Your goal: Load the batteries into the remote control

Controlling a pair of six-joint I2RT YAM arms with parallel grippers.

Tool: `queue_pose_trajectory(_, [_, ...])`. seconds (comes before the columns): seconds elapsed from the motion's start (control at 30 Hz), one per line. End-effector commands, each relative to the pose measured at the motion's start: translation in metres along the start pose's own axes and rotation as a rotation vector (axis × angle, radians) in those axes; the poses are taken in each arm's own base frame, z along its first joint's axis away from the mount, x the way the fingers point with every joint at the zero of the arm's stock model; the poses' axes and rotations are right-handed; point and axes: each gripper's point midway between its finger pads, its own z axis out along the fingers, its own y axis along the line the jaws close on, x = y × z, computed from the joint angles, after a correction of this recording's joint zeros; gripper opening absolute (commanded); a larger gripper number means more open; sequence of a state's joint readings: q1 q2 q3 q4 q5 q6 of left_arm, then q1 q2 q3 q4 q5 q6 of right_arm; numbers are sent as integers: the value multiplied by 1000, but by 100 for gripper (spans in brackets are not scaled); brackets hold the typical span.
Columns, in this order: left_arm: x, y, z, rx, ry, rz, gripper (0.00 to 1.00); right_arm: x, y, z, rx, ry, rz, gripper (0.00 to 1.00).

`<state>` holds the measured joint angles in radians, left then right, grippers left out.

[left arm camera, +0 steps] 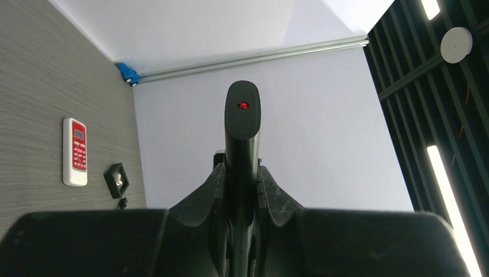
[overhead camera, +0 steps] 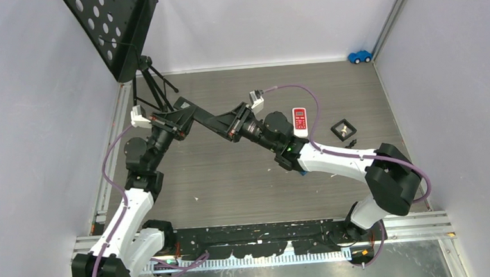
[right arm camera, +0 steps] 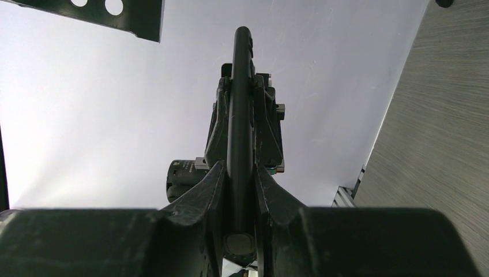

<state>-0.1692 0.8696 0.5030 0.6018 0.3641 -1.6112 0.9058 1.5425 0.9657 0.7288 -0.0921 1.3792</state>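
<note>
A long black remote control [overhead camera: 206, 120] is held in the air between my two arms. My left gripper [overhead camera: 186, 115] is shut on its left end. My right gripper [overhead camera: 229, 124] is shut on its right end. In the left wrist view the remote control [left arm camera: 243, 115] sticks out from between the fingers [left arm camera: 212, 193], with a red dot near its tip. The right wrist view has it edge-on [right arm camera: 239, 121], clamped between the fingers [right arm camera: 210, 184], with the left gripper's jaws on its far end. No batteries show clearly.
A white and red remote [overhead camera: 300, 121] lies on the table right of the grippers. A small black square tray [overhead camera: 343, 129] and a tiny dark piece [overhead camera: 351, 143] lie just right of it. A blue toy car [overhead camera: 359, 56] sits in the back right corner. A black perforated stand [overhead camera: 117, 30] rises at the back left.
</note>
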Motion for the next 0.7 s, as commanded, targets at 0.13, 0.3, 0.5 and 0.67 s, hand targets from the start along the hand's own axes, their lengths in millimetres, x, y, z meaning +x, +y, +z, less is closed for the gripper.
queue_pose_trajectory(0.13, [82, -41, -35, 138, 400, 141, 0, -10, -14, -10, 40, 6, -90, 20])
queue_pose_trajectory(0.3, [80, -31, -31, 103, 393, 212, 0, 5, -17, -52, 52, 132, -194, 45])
queue_pose_trajectory(0.5, [85, -19, -30, 89, 441, 247, 0, 19, 16, -91, -33, 222, -347, 69])
queue_pose_trajectory(0.67, [97, -24, -35, 150, 544, 278, 0, 29, 19, -106, -41, 302, -455, 69])
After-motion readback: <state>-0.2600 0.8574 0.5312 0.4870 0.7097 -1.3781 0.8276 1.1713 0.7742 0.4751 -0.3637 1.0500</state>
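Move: Both hands still grip the black remote in the air: its middle is about 2 cm right and 1 cm back of the left hand, and 2 cm left and 1 cm ahead of the right. On the table some 30 cm below, the white remote lies roughly 28 cm right and 13 cm ahead of the right hand; the blue brick is about 29 cm right and 2 cm back of it. Both hands go back-right some 9 cm, the right opening off the black remote, the left turning it clockwise. ##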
